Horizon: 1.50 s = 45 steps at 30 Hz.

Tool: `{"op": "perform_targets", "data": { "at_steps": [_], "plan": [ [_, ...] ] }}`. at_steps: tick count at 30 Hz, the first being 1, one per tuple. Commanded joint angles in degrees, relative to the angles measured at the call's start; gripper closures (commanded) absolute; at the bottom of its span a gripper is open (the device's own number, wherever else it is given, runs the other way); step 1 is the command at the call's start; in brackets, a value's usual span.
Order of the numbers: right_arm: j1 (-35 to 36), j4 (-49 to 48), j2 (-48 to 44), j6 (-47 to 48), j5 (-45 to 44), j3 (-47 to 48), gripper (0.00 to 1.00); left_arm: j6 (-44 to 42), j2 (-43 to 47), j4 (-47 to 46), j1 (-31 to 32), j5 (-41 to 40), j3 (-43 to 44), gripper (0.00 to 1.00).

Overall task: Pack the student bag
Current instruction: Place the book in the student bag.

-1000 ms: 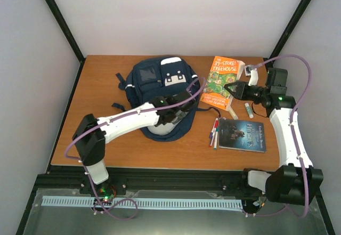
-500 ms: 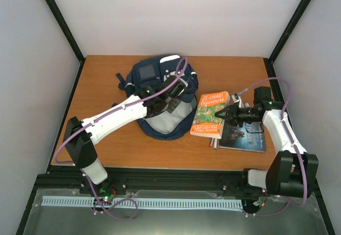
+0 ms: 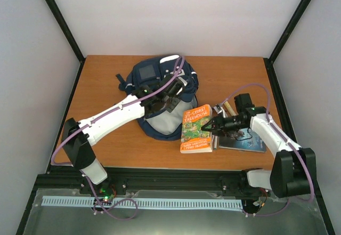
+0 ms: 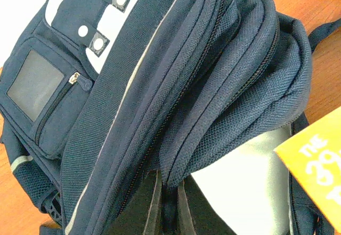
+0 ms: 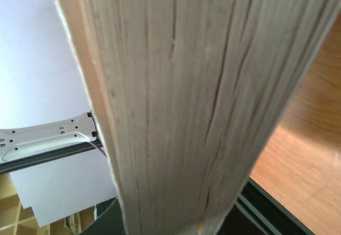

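The student bag (image 3: 155, 75), navy with a white patch, lies at the table's back middle. My left gripper (image 3: 173, 97) is shut on the edge of its main flap (image 4: 176, 160) and holds it up, so the pale lining (image 3: 166, 121) shows. In the left wrist view the fabric is pinched between my dark fingers (image 4: 151, 209). My right gripper (image 3: 210, 127) is shut on an orange paperback (image 3: 195, 129), held just right of the bag's mouth. The book's page edges (image 5: 186, 112) fill the right wrist view. A corner of the orange paperback (image 4: 318, 165) shows in the left wrist view.
A dark-covered book (image 3: 246, 140) lies on the table under my right arm. A small beige item (image 3: 227, 107) lies behind it. The orange book hides most of the pens. Bag straps (image 3: 121, 80) trail to the left.
My right arm has carried the orange book from the back right down and left to the bag's opening. My left gripper raised the bag's flap back.
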<state>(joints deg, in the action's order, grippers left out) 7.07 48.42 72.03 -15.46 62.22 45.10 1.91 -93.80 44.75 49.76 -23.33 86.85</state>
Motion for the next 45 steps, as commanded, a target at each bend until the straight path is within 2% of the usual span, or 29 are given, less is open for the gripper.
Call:
{"op": "perform_targets", "data": {
  "at_steps": [1,9,15,21,24,27,31,38,45],
  "plan": [
    [2.57,-2.74,3.27,2.66,4.83,3.77,0.97,0.74,4.75,-5.78,-0.2,0.89,2.07,0.99],
    [8.22,-0.83,11.92,12.78,10.47,10.41,0.97,1.1,5.97,-7.71,-0.21,-0.13,0.22,0.99],
    [11.28,-7.03,18.6,12.26,10.96,10.2,0.97,0.55,7.27,-9.59,-0.35,-0.16,-1.48,0.99],
    [11.82,-8.41,25.15,13.84,12.11,13.31,0.97,1.24,8.71,-10.58,-0.93,0.89,-2.38,0.99],
    [11.82,-11.59,26.54,13.55,11.87,11.46,0.97,1.34,9.33,-11.04,-0.98,0.96,-2.84,0.99],
    [12.0,-14.26,29.33,12.32,10.14,9.72,0.97,1.51,9.87,-11.29,-0.98,0.59,-3.19,0.99],
    [12.0,-13.38,34.13,14.1,5.96,12.01,0.97,1.6,11.43,-11.96,-1.2,-0.17,-3.65,0.99],
    [12.0,-15.03,35.85,13.59,-1.88,11.07,0.97,1.24,17.02,-14.91,-2.13,0.12,-5.63,0.99],
    [13.73,-15.05,32.26,15.2,4.51,13.47,0.97,2.12,16.38,-14.1,-2.68,4.32,-5.96,0.99]
  ]
}}
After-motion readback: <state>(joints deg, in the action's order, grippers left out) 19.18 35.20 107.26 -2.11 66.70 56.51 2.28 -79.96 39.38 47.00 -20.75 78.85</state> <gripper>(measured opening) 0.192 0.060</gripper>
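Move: The right hand already grips the orange treehouse book by its edge; the student bag's open mouth lies about 11 cm to its left, 4 cm ahead and 8 cm below. The markers are some 6 cm right and 4 cm back, the blue book about 18 cm right and 4 cm back, both roughly 15 cm below. The left hand already holds the bag's flap, the mouth about 5 cm back from it, straight sideways, and 14 cm below. Right carries the book about 7 cm left, then 9 down towards the mouth; left raises the held flap. ##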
